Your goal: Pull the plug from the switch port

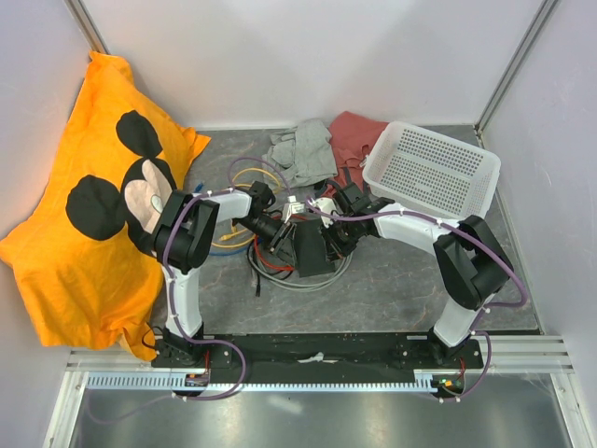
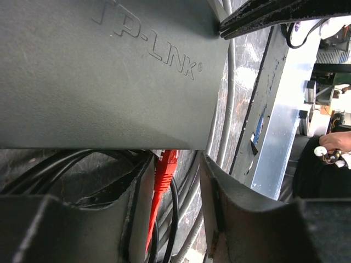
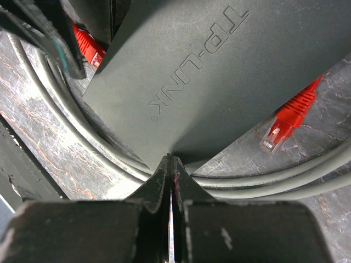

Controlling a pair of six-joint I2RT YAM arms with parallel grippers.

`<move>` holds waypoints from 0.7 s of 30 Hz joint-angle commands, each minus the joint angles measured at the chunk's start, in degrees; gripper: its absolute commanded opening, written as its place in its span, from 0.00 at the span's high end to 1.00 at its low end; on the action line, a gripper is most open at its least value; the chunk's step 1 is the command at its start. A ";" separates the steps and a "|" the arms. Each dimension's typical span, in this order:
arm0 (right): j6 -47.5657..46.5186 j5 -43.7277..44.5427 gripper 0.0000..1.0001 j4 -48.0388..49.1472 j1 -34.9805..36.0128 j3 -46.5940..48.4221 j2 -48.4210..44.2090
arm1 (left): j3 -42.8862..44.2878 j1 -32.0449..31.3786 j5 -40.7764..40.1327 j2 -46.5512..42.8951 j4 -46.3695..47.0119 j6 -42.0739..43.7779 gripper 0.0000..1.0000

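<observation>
The switch (image 2: 109, 76) is a flat black TP-LINK box lying on coiled cables (image 1: 312, 250). A red plug (image 2: 166, 164) sits in the switch port on its near edge, and its red cable runs down toward the camera. My left gripper (image 2: 174, 189) is open astride that plug; the plug is close against the left finger (image 2: 129, 208), with a gap to the right one. In the right wrist view the same plug (image 3: 88, 46) shows at the box's far edge. My right gripper (image 3: 171, 160) is shut, empty, with its tips against a corner of the switch (image 3: 219, 71).
A second red plug (image 3: 282, 123) lies loose on the mat beside the switch. Grey cables (image 3: 82, 142) loop around the box. A white basket (image 1: 434, 168) stands at the back right, crumpled clothes (image 1: 303, 154) at the back, and an orange Mickey Mouse cloth (image 1: 93, 215) on the left.
</observation>
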 commanded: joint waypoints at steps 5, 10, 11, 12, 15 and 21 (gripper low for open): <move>-0.76 1.02 1.00 0.90 0.42 0.58 1.92 | 1.74 -1.03 -1.85 1.77 -0.15 0.22 0.66; -0.67 1.11 1.00 0.90 0.42 0.67 2.10 | 1.57 -1.47 -3.79 2.21 1.96 -3.90 0.74; -0.67 1.02 1.00 0.90 0.50 0.67 2.10 | 1.57 -1.47 -4.05 2.30 2.14 -4.69 0.75; -0.67 1.19 1.00 0.90 0.50 0.58 2.10 | 1.92 -1.56 -4.31 2.83 2.49 -5.66 0.84; -0.59 1.37 1.00 0.90 0.59 0.50 2.19 | 2.36 -1.56 -3.71 3.44 2.49 -10.05 0.91; -0.67 2.16 1.00 0.90 1.12 0.41 1.92 | 3.24 -1.47 -5.71 3.88 2.58 -12.87 0.98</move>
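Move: The red plug in the switch's left edge sits just past the left fingertips, about 1 cm right and 1 cm below. The switch's middle is about 3 cm ahead and 6 cm right of that hand; the grey cables loop about 5 cm back, 4 cm right. From the right hand, closed at the switch's right side, that plug lies about 8 cm left, 1 cm back; a loose red plug is 6 cm ahead, 1 cm left. The left fingers sink about half a centimetre, tilt some 10 degrees and pinch shut on the red plug. ##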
